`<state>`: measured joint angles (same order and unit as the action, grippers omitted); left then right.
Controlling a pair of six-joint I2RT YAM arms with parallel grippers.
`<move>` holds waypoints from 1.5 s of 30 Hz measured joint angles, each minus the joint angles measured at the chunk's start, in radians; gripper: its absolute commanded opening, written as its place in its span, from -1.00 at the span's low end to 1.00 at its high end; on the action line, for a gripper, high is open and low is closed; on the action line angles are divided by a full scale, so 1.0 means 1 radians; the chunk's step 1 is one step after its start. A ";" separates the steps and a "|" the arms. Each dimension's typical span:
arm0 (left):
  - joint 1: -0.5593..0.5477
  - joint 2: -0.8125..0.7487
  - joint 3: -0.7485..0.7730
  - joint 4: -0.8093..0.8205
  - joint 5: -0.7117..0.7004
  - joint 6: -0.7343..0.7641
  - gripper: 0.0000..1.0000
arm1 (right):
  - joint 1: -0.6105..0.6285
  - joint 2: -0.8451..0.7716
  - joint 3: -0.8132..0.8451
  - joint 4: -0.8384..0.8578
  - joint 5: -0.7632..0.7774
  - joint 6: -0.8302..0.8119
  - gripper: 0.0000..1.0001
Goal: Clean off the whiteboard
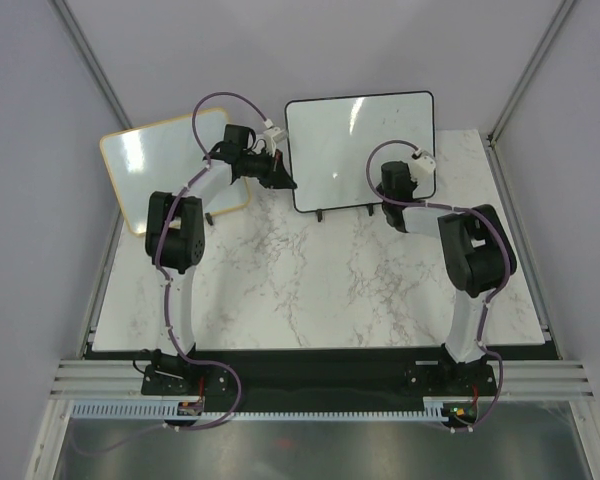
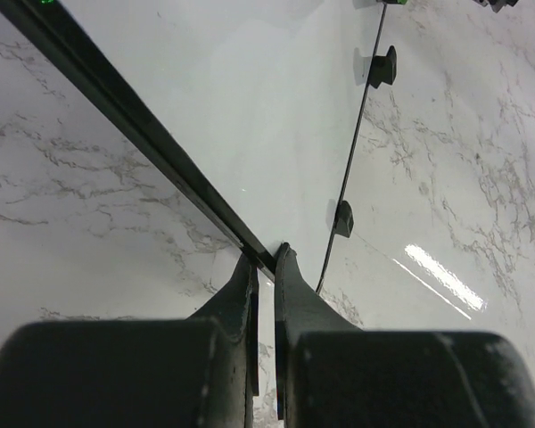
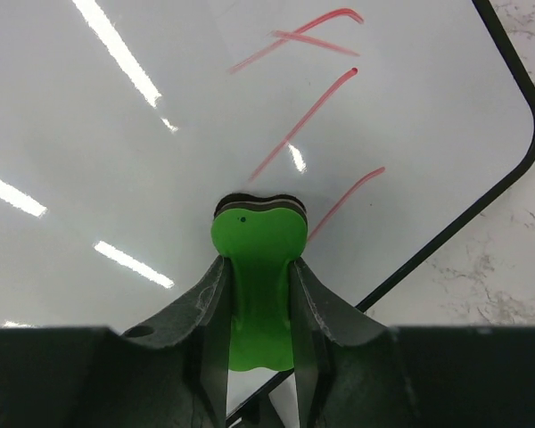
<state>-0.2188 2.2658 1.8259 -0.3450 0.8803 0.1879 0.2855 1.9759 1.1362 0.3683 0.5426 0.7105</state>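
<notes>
The whiteboard (image 1: 350,130), with a thin black frame, stands tilted at the back middle on two small black feet (image 2: 341,218). My left gripper (image 1: 286,182) is shut on its left frame edge (image 2: 143,134), the jaws pinching the black rim in the left wrist view (image 2: 266,263). My right gripper (image 1: 398,178) is over the board's lower right part. In the right wrist view it (image 3: 257,267) is shut on a green eraser (image 3: 259,241), whose dark pad lies against the white surface (image 3: 116,107). Red marker strokes (image 3: 303,120) run above and right of the eraser.
A second white board with a light wooden frame (image 1: 165,175) leans at the back left, behind my left arm. The marble tabletop (image 1: 330,290) lies in front of both boards. Grey walls enclose the back and sides.
</notes>
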 measured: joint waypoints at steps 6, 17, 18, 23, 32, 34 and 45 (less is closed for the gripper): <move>0.006 -0.002 0.000 -0.032 -0.015 0.011 -0.96 | 0.048 0.009 0.007 0.001 0.034 0.001 -1.00; 0.037 -0.002 0.000 -0.073 -0.071 0.051 -0.96 | 0.260 0.085 0.100 0.028 0.092 -0.023 -1.00; 0.038 -0.002 0.000 -0.074 -0.071 0.054 -0.96 | 0.262 0.087 0.100 0.031 0.092 -0.022 -1.00; 0.040 -0.002 0.000 -0.072 -0.072 0.066 -0.96 | 0.260 0.087 0.102 0.022 0.098 -0.002 -1.00; 0.038 -0.002 0.000 -0.071 -0.071 0.074 -0.97 | 0.237 0.063 0.066 0.004 0.083 0.065 -1.00; 0.038 -0.002 0.000 -0.071 -0.071 0.076 -0.96 | 0.238 0.063 0.064 0.000 0.083 0.066 -1.00; 0.038 -0.002 0.000 -0.071 -0.076 0.087 -0.96 | 0.249 0.046 0.026 -0.053 0.080 0.112 -1.00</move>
<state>-0.1810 2.2639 1.8259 -0.4156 0.8040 0.2745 0.5350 2.0220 1.1618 0.3149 0.6231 0.8223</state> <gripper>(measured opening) 0.058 0.349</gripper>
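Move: The right hand still holds the green eraser on the whiteboard; the board's lower edge at mid-length, the next strip, lies about 7 cm to its left and 5 cm back. The red strokes sit some 5 cm ahead and 5 cm to its right. The right clip is about 6 cm left and 6 cm back, the left clip about 18 cm left and 7 cm back. From the left hand, pinching the board's left edge, that mid-edge lies some 19 cm right and 6 cm back. Sweep the right gripper and its eraser about 13 cm left across the lower part of the whiteboard, away from the red strokes, turning some 10 degrees counter-clockwise; let it come back right about 1 cm, then ease it back and down roughly 2 cm each at the lower edge. Keep the left fingers pinched on the board's left edge and draw them about 3 cm left. ##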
